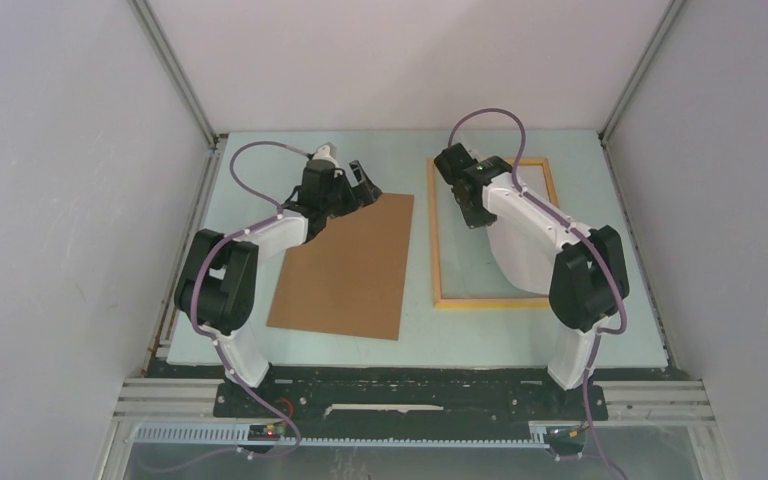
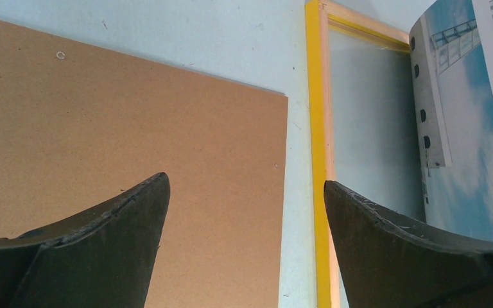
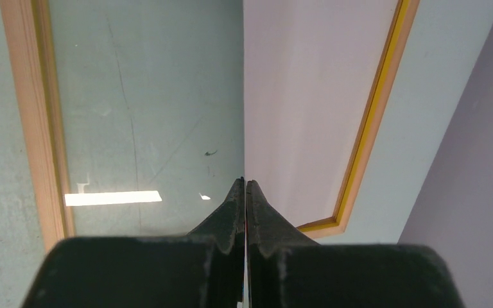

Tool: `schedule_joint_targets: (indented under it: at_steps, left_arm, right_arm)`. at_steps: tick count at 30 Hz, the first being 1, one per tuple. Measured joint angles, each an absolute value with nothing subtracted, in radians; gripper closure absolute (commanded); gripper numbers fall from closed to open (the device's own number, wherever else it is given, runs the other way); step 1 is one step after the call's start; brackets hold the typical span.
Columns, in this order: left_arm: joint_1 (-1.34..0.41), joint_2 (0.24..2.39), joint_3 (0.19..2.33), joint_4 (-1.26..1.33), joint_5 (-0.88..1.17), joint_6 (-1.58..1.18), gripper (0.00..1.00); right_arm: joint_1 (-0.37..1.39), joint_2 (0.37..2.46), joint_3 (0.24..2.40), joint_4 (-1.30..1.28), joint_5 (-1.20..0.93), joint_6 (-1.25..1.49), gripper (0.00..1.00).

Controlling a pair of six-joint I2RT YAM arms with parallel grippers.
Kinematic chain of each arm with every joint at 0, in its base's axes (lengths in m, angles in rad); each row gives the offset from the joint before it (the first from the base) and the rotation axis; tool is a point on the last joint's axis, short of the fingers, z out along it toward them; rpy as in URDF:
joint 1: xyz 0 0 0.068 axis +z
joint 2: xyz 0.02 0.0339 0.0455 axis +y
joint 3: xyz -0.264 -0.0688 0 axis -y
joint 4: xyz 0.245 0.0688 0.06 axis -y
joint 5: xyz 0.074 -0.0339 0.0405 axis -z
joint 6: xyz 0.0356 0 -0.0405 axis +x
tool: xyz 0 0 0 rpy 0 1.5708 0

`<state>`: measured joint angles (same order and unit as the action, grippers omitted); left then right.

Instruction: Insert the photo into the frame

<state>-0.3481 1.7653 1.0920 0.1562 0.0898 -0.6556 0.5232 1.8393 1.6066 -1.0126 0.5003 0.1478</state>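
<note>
The photo (image 1: 516, 255) is pinched by one edge in my right gripper (image 1: 472, 215), which is shut on it. It curves down under the right arm over the frame (image 1: 434, 240). In the right wrist view the photo's white back (image 3: 295, 96) rises from the closed gripper (image 3: 244, 183) above the frame's pane, with the yellow rail (image 3: 369, 128) beyond. The left wrist view shows the printed side of the photo (image 2: 462, 115), building and blue sky, standing inside the frame (image 2: 316, 128). My left gripper (image 1: 368, 190) (image 2: 247, 186) is open and empty over the far right corner of the brown board.
A plain brown backing board (image 1: 345, 265) (image 2: 135, 115) lies flat on the pale green table (image 1: 415, 345), left of the frame with a narrow gap between them. Grey enclosure walls stand on the left, right and far sides.
</note>
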Motion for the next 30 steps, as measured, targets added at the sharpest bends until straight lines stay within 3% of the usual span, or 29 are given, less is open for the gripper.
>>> schedule_joint_targets:
  at_steps: [11,16,25,30]
  left_arm:
    - [-0.347,1.765,1.092,0.157,0.091,-0.656,0.03]
    - [-0.346,1.765,1.092,0.157,0.091,-0.656,0.03]
    - [-0.345,1.765,1.092,0.157,0.091,-0.655,0.03]
    - [-0.345,1.765,1.092,0.165,0.091,-0.656,0.03]
  right_arm:
    - [0.512,1.911,1.632,-0.995,0.541,0.099,1.0]
    - [0.512,1.924,1.632,-0.99,0.541,0.098,0.94]
    - [0.513,1.93,1.632,-0.981,0.526,0.101,0.43]
    - [0.517,1.93,1.632,-0.973,0.461,0.106,0.23]
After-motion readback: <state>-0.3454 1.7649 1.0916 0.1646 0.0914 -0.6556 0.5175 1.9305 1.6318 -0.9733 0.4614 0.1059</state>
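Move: My right hand holds the photo by its raised left edge inside the frame; the frame's middle lies about 5 cm to its right, 3 cm ahead and some 13 cm below. The frame's left rail runs about 7 cm to that hand's left, and the brown board is centred about 25 cm left and 5 cm back. From my idle left hand, the frame's middle is about 24 cm to the right, 5 cm back and 11 cm below. With my right hand I carry the photo's left edge down towards the frame, easing about 1.5 cm forward as I go and sinking nearly 3 cm in all. Once most of the way down, I open my shut fingers to about two thirds and let go of the edge, then drift about 1.5 cm left towards the left rail while still sinking slightly. ##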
